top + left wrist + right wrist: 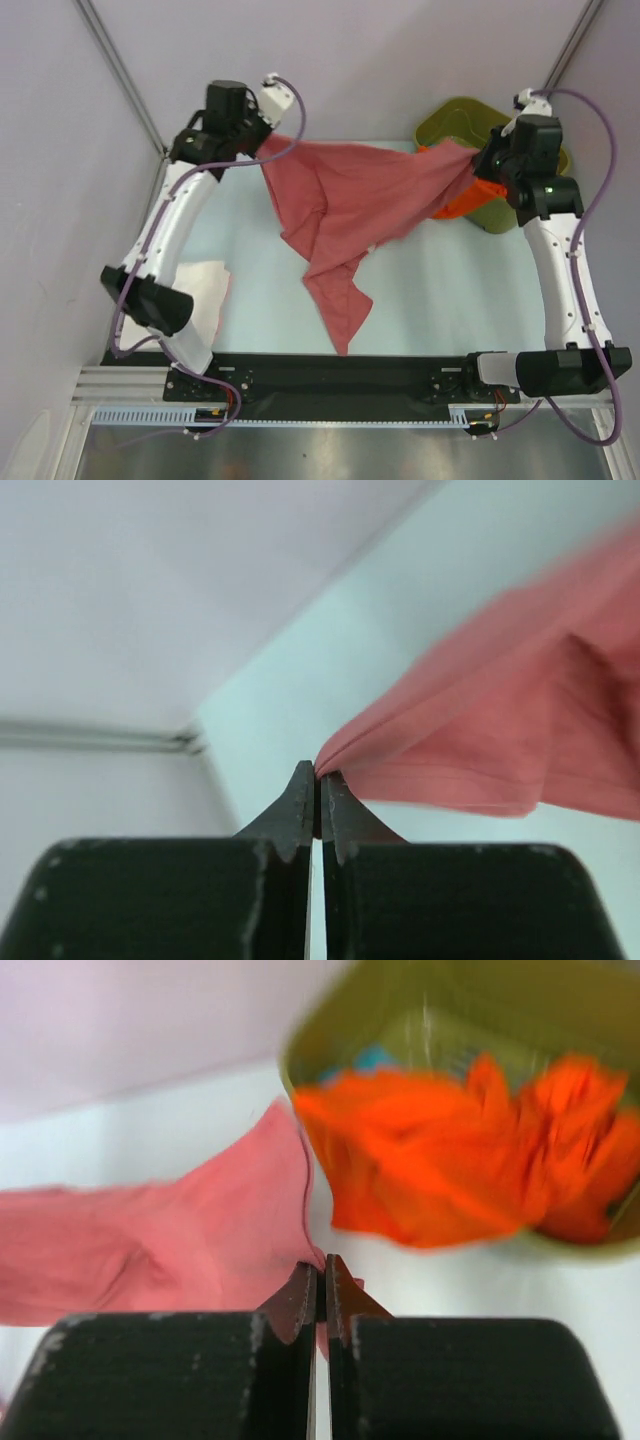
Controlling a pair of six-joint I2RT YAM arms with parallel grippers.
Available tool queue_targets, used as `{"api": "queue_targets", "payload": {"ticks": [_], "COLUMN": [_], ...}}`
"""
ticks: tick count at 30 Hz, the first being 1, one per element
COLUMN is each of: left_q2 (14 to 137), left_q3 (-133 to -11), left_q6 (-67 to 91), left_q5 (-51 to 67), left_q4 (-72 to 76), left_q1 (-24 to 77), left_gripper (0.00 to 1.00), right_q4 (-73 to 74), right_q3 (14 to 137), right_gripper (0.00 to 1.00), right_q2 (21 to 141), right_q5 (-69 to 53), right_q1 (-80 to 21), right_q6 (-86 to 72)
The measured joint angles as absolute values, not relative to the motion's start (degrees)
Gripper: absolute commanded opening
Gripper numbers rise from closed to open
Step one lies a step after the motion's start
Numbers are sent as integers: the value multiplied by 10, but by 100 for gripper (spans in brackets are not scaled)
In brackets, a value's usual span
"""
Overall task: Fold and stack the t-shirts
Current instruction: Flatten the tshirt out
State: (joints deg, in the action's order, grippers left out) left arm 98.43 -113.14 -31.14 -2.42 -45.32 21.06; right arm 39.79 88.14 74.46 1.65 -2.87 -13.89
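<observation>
The salmon-red t-shirt (350,200) hangs stretched between both arms above the table, its lower part drooping to a point near the front. My left gripper (262,150) is shut on the shirt's left end, cloth (480,740) pinched at the fingertips (319,776). At the far right my right gripper (478,158) is shut on the other end, salmon-red cloth (200,1240) caught at its tips (321,1266). An orange t-shirt (450,1150) spills out of the olive-green bin (460,118). A white t-shirt (205,290) lies at the table's left edge.
The olive-green bin (400,1010) stands at the back right, right behind my right gripper, with a bit of teal cloth (372,1058) inside. The pale table top (450,290) is ringed by grey walls. A black rail (340,375) runs along the near edge.
</observation>
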Motion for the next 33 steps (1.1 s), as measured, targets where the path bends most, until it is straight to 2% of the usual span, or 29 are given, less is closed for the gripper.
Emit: {"api": "queue_targets", "payload": {"ticks": [5,10,17,27,33], "left_q2": [915,895,885,904,905], "left_q3": [-1197,-1279,-1350,-1359,-1359], "left_q6": [-330,-335,-333,-324,-313], "left_q5": [-140,-201,-202,-188,-172], "left_q4": [-454,-461,-488,-518,-542], "left_q1": [173,124,71,55,53], "left_gripper": [0,0,1,1,0], "right_q4": [411,418,396,342,367], "right_q3": [1013,1114,1202,1257,1268], "right_gripper": [0,0,0,0,0], "right_q2": [735,719,720,823,833], "right_q5": [7,-39,-112,-165,-166], "right_q1": [-29,-30,-34,-34,-34], "right_q6": [-86,-52,-40,-50,-42]}}
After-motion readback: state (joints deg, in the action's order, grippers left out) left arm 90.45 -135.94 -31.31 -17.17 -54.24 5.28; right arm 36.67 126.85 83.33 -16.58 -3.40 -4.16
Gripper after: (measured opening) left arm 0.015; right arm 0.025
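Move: Both hands already hold the pink t-shirt, its middle hanging about 22 cm right and 9 cm back of the left hand, some 15 cm lower; from the right hand that is roughly 24 cm left and 2 cm back. The green bin stands about 12 cm ahead and 10 cm right of the right hand, the orange shirt 8 cm ahead and 4 cm right, both well below. The folded white shirt lies some 25 cm back and 21 cm left of the left hand. Still pinching the pink t-shirt in shut fingers, both hands haul it higher and stretch it between them. The left rises about 20 cm and pulls as far outward to the left, easing back some 7 cm while turning counter-clockwise. The right climbs nearly 25 cm, drifting a little left; it draws back, then comes forward again, and its fingers tip well up. ##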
